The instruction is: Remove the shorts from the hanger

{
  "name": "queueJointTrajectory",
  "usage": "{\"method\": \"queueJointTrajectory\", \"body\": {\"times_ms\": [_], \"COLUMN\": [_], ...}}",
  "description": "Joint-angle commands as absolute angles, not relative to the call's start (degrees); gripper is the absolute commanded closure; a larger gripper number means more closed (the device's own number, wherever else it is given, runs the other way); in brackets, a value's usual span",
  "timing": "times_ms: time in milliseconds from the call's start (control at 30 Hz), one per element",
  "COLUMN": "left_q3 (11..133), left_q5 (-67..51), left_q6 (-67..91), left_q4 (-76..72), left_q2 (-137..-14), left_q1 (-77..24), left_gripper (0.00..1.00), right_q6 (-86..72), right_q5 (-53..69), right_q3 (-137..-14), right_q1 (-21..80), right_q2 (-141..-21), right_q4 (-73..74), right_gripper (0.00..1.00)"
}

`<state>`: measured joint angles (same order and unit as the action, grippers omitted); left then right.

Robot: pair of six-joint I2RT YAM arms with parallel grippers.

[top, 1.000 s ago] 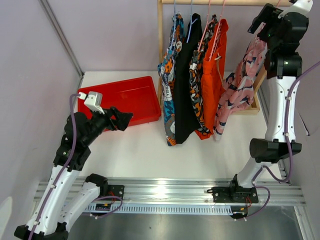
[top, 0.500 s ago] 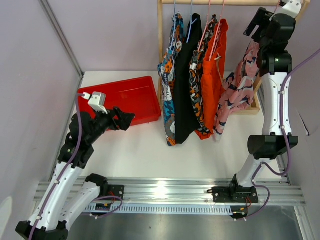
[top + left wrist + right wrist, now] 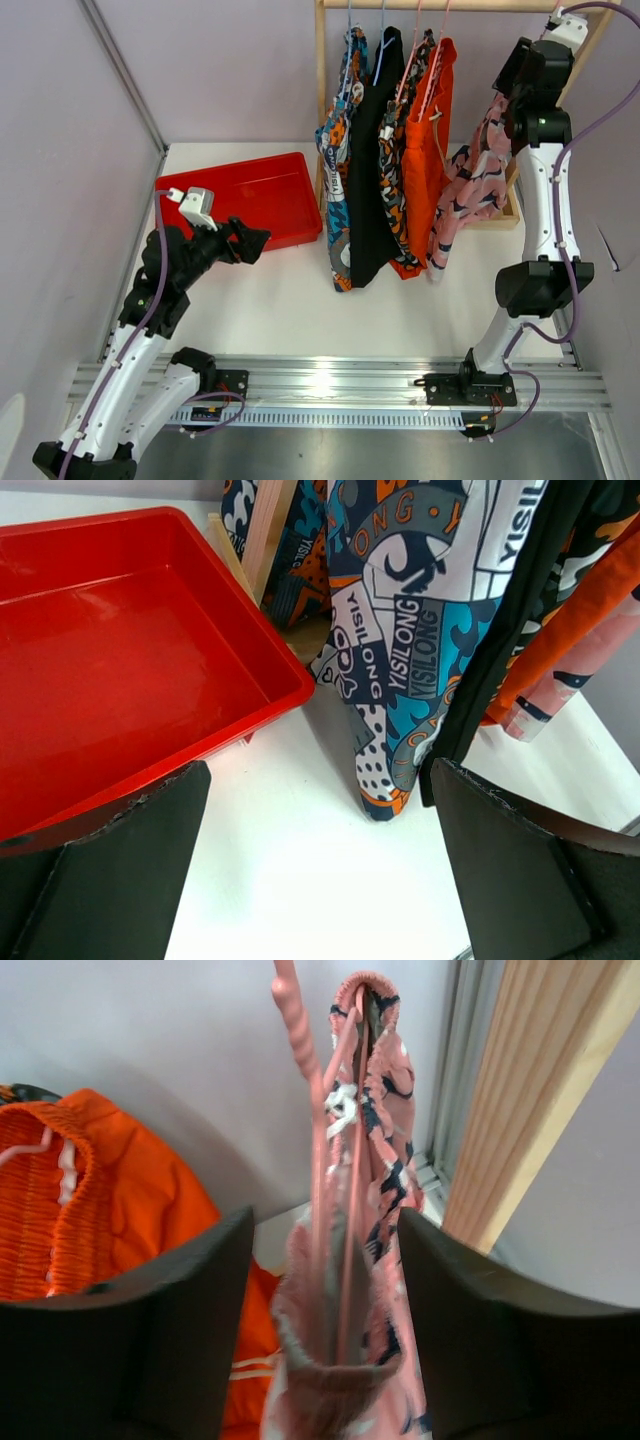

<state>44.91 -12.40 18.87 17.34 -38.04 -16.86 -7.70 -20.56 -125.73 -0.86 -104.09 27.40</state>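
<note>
Five shorts hang on hangers from a wooden rail (image 3: pixel 440 5): blue printed (image 3: pixel 340 170), black (image 3: pixel 372 180), blotched orange-black (image 3: pixel 396 150), plain orange (image 3: pixel 430 150) and, apart at the right, pink printed (image 3: pixel 480 175). My right gripper (image 3: pixel 520 72) is high up at the pink pair's top. In the right wrist view its jaws (image 3: pixel 322 1218) straddle the pink waistband (image 3: pixel 375 1190) and the pink hanger (image 3: pixel 318 1160), open with a gap on each side. My left gripper (image 3: pixel 250 240) hangs open and holds nothing, well above the table.
A red tray (image 3: pixel 250 200) lies on the table left of the rack, also close in the left wrist view (image 3: pixel 130 660). The rack's wooden post (image 3: pixel 540 1110) stands just right of the right gripper. The blue shorts' hem (image 3: pixel 420 630) hangs ahead of my left gripper (image 3: pixel 320 780).
The right arm has come down to the top of the pink shorts, and its jaws have narrowed around the waistband. The left arm has barely moved.
</note>
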Motion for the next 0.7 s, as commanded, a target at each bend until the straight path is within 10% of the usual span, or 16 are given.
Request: {"method": "queueJointTrajectory", "body": {"times_ms": [0,400,667], "left_q3": [44.0,43.9,43.8], "left_q5": [-13.1,-12.4,-12.2], "left_q6": [17.7,17.2,17.1], "left_q4": [15.5,16.1,16.4], "left_q2": [-38.2,-38.3,-38.5], "left_q1": [-17.1,-17.1,-17.1], "left_gripper": [0.01,0.01,0.01], "right_q6": [-7.0,-9.0,-10.0], "right_q5": [-21.5,-18.9,-18.1], "right_q3": [-127.6,-135.3,-135.7], "right_q1": [-1.1,-1.1,-1.1], "right_q2": [-104.8,-108.9,-109.2], "right_q4": [22.9,24.3,25.6], "right_gripper": [0.48,0.62,1.0]}}
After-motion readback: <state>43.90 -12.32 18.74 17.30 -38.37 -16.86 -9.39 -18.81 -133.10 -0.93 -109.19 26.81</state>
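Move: The right hand is just at the near waistband of the pink shorts, which sits between its half-open fingers about 2 cm ahead and 2 cm below, straight in line. From that hand the top of the orange shorts is about 12 cm left and 2 cm ahead, and the rack post some 10 cm right and 4 cm ahead. From the left hand that waistband is roughly 28 cm ahead, 52 cm right and 16 cm higher. The right hand eases forward about 2 cm, further over the near end of the pink hanger, rising roughly 1 cm, with its wrist almost unturned. Its fingers close from about two-thirds open to nearly shut, first partway during the reach and then fully once the forward travel has died away, pinching at the near hanger arm where it runs down to the waistband. ##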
